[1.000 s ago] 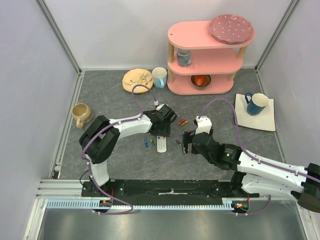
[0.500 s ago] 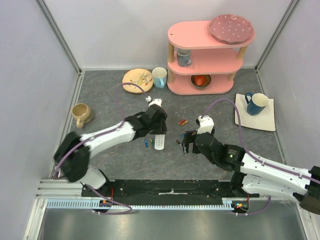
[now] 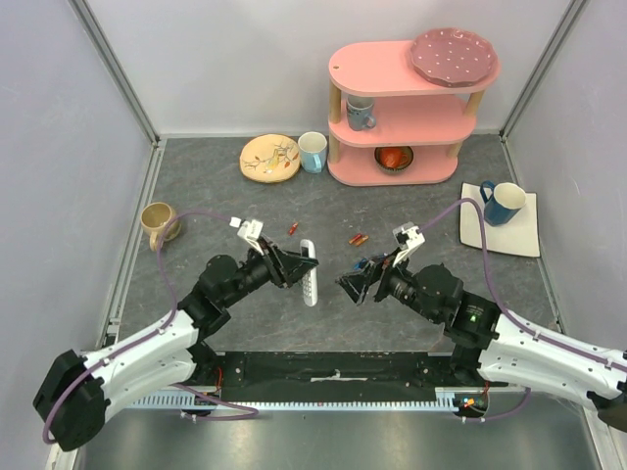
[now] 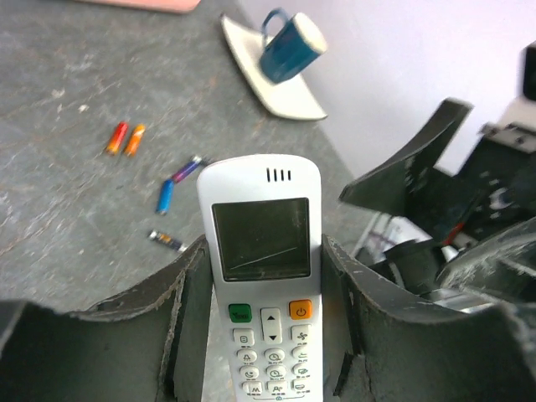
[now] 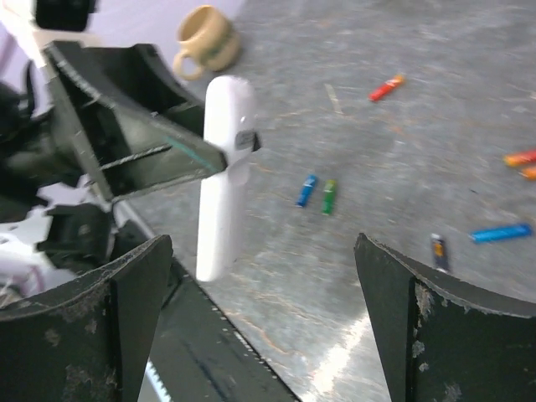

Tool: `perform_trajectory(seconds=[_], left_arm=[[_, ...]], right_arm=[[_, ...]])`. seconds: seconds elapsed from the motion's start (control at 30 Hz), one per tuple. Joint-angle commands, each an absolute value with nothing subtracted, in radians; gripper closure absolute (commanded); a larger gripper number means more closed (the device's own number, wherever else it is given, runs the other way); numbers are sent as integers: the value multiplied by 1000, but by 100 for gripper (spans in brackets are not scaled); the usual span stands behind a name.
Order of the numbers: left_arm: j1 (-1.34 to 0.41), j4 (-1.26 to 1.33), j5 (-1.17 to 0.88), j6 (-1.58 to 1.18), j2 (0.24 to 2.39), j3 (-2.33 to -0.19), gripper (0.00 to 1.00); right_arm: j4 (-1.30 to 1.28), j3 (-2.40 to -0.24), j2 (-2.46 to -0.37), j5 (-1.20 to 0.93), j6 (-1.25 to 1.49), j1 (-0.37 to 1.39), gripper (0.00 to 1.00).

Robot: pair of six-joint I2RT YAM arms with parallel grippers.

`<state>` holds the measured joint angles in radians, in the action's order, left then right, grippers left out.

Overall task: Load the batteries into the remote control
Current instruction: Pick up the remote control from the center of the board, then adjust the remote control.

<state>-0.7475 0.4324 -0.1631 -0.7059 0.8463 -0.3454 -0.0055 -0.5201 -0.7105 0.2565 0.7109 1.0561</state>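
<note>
The remote control point(image 4: 264, 276) is a slim white handset with a small screen and grey buttons. My left gripper point(image 4: 264, 247) is shut on its sides and holds it up off the table. It also shows in the top view point(image 3: 310, 272) and the right wrist view point(image 5: 222, 176). My right gripper point(image 3: 351, 284) stands wide open with nothing in it, facing the remote from the right. Several batteries lie on the grey table: a red one point(image 4: 116, 136) beside an orange one point(image 4: 134, 139), a blue one point(image 5: 306, 190) beside a green one point(image 5: 329, 196), and a dark one point(image 4: 166, 241).
A pink shelf point(image 3: 402, 108) stands at the back, with a wooden plate point(image 3: 269, 157) and a white-and-blue cup point(image 3: 313, 152) beside it. A tan mug point(image 3: 159, 223) sits at the left. A blue mug point(image 3: 503, 201) stands on a white square plate point(image 3: 519, 238) at the right.
My left gripper has shut on the remote and lifted it off the table. The right gripper has tilted up toward the remote.
</note>
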Motion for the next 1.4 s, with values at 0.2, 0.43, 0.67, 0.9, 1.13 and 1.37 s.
perform_trajectory(seconds=[0.2,0.43,0.67,0.9,1.13,1.37], left_arm=[[-597,1152,-506,-1054,859,-244,98],[-523,1481,-618,-1241,995,-196,98],[-489,1629,-661,-1335,1086,-204,98],[-489,1629,-680,-1333,1072,-242,98],[-489,1628,-686,-1325,1057,-242,98],[-491,1629,-677,-1319,1040,-239,98]], right_arm=[[380,-416,-729,-23,753,1055,2],[541,-370,-709,-81,779,1054,2],[548,-428,-802,-146,773,1055,2],[629,-462,-940,-186,799,1055,2],[764,-465,-1031,-215,845,1054,2],[903,-463,-1118,-275,899,1054,9]])
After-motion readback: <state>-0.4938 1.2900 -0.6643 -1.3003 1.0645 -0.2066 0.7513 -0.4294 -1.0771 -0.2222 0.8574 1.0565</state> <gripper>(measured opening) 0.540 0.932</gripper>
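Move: Reaching for the remote control, the empty right hand has the middle of the remote about 12 cm to its left, 4 cm ahead and 1 cm below; the black battery lies some 11 cm ahead, 4 cm left and 20 cm down. The left hand already grips the remote, whose middle sits 3 cm back and 2 cm below it, and the right gripper is about 12 cm right and 7 cm back. The green battery lies 4 cm ahead, 5 cm left and 19 cm below the left hand. Bringing the open right gripper about 9 cm left and 5 cm back to the remote's lower end, the right arm swings its fingers counter-clockwise until they point nearly straight left. The left hand keeps its hold and lifts the remote a net 7 cm, drawing back 3 cm, overshooting slightly and sagging before easing up again; it rolls some 30 degrees, fingertips upward. The right fingers stay wide; contact can't be made out. ##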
